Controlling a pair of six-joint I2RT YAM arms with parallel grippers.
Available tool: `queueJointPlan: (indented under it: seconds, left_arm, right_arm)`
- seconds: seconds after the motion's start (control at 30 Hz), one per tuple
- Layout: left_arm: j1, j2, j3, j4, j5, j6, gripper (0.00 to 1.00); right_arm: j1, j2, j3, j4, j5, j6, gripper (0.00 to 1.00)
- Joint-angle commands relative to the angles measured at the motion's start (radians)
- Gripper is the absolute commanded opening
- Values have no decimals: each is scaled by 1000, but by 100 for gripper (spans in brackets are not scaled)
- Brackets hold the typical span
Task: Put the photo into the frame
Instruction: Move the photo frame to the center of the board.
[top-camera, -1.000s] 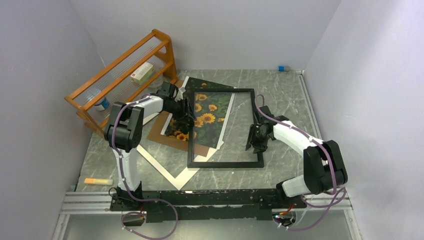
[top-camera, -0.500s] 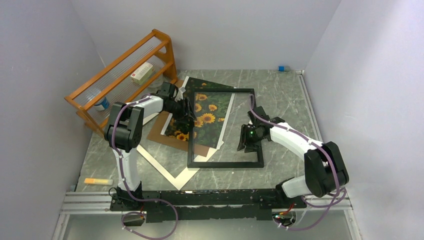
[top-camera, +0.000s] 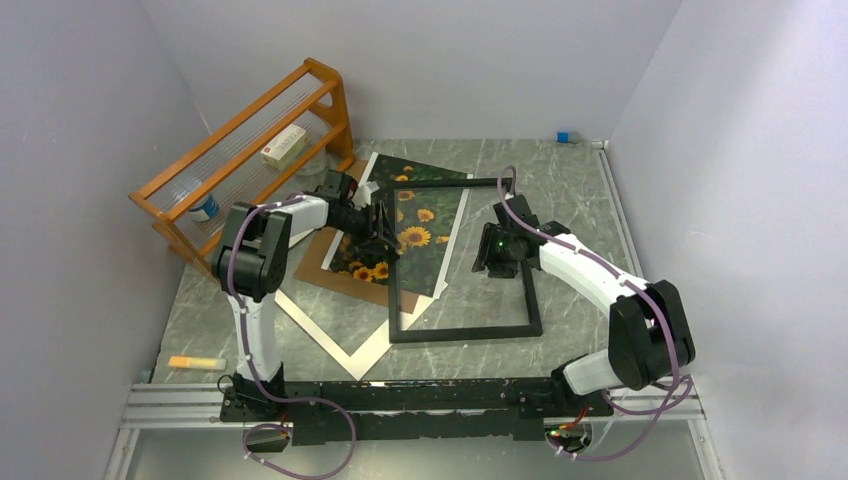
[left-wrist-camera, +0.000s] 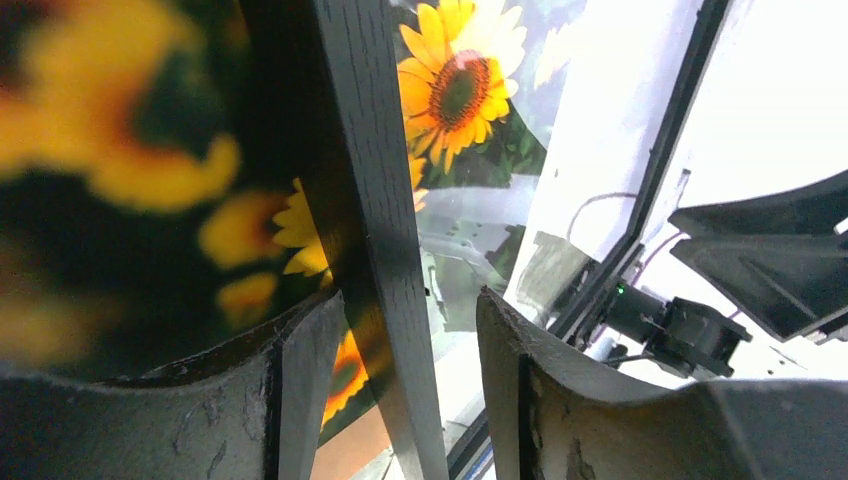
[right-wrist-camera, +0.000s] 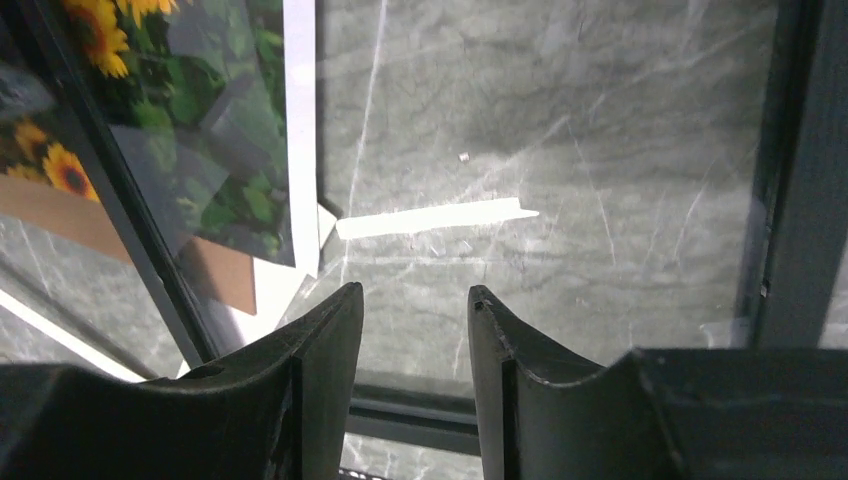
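Note:
The frame (top-camera: 465, 334), thin black bars round a glass pane, lies askew on the marble table, its left part over the photo (top-camera: 415, 168) of sunflowers. My left gripper (top-camera: 383, 222) is open astride the frame's left bar (left-wrist-camera: 375, 200). In the left wrist view a gap shows on each side of the bar between my left gripper's (left-wrist-camera: 410, 294) fingers, and the photo (left-wrist-camera: 460, 85) shows through the glass. My right gripper (top-camera: 488, 262) hovers open over the glass near the frame's right bar (right-wrist-camera: 800, 200). Nothing sits between the fingers of my right gripper (right-wrist-camera: 416, 290); the photo (right-wrist-camera: 220, 150) lies to its left.
A brown backing board (top-camera: 325, 268) lies under the photo, with a white mat (top-camera: 335, 340) on the table in front of it. An orange wooden rack (top-camera: 250, 140) with a small box stands at the back left. An orange stick (top-camera: 195, 362) lies near the left arm's base.
The frame has slid and turned, its near end going right. My right gripper has moved away from the near edge along the frame's right side. My left gripper shifted slightly right with the left bar.

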Motion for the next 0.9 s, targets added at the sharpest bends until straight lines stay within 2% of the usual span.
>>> queueJointPlan:
  seconds: [0.0,0.23,0.67,0.73,0.87]
  left_arm:
    - [-43,60,27,-28,68,32,58]
    - [-96,124,123,-4,70,-9,58]
    - [-234,332,407,-41,36,-62,58]
    - [-233,317,414,-77,-12,-62,59]
    - [-196,172,339,-124,-120,-24,66]
  right_arm:
    - [-11,24,60,43,69,37,47]
    - [-53,39,67,93,94,80,47]
    - [-123,32,54,93,137,126,47]
    - [-134,31,60,95,119,105,47]
    - [-134,25,77,122,80,90,47]
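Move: The left fingertips are already against the photo frame's left bar; the frame's middle lies about 16 cm to this hand's right, 1 cm back and 2 below. The photo's middle is some 7 cm ahead, roughly 1 cm right and 3 below. The right hand hovers inside the frame outline: the frame's middle is about 7 cm ahead, 6 left and 6 below, and its right bar 7 ahead and 9 right. Keep the left gripper's open fingers against the outer side of the frame's left bar and push the frame about 12.5 cm to the right across the table, turning the wrist some 10 degrees clockwise and slowing at the end. Meanwhile carry the right gripper, half open and level above the frame's opening, about 5 cm forward and 4 cm right, turning clockwise. ##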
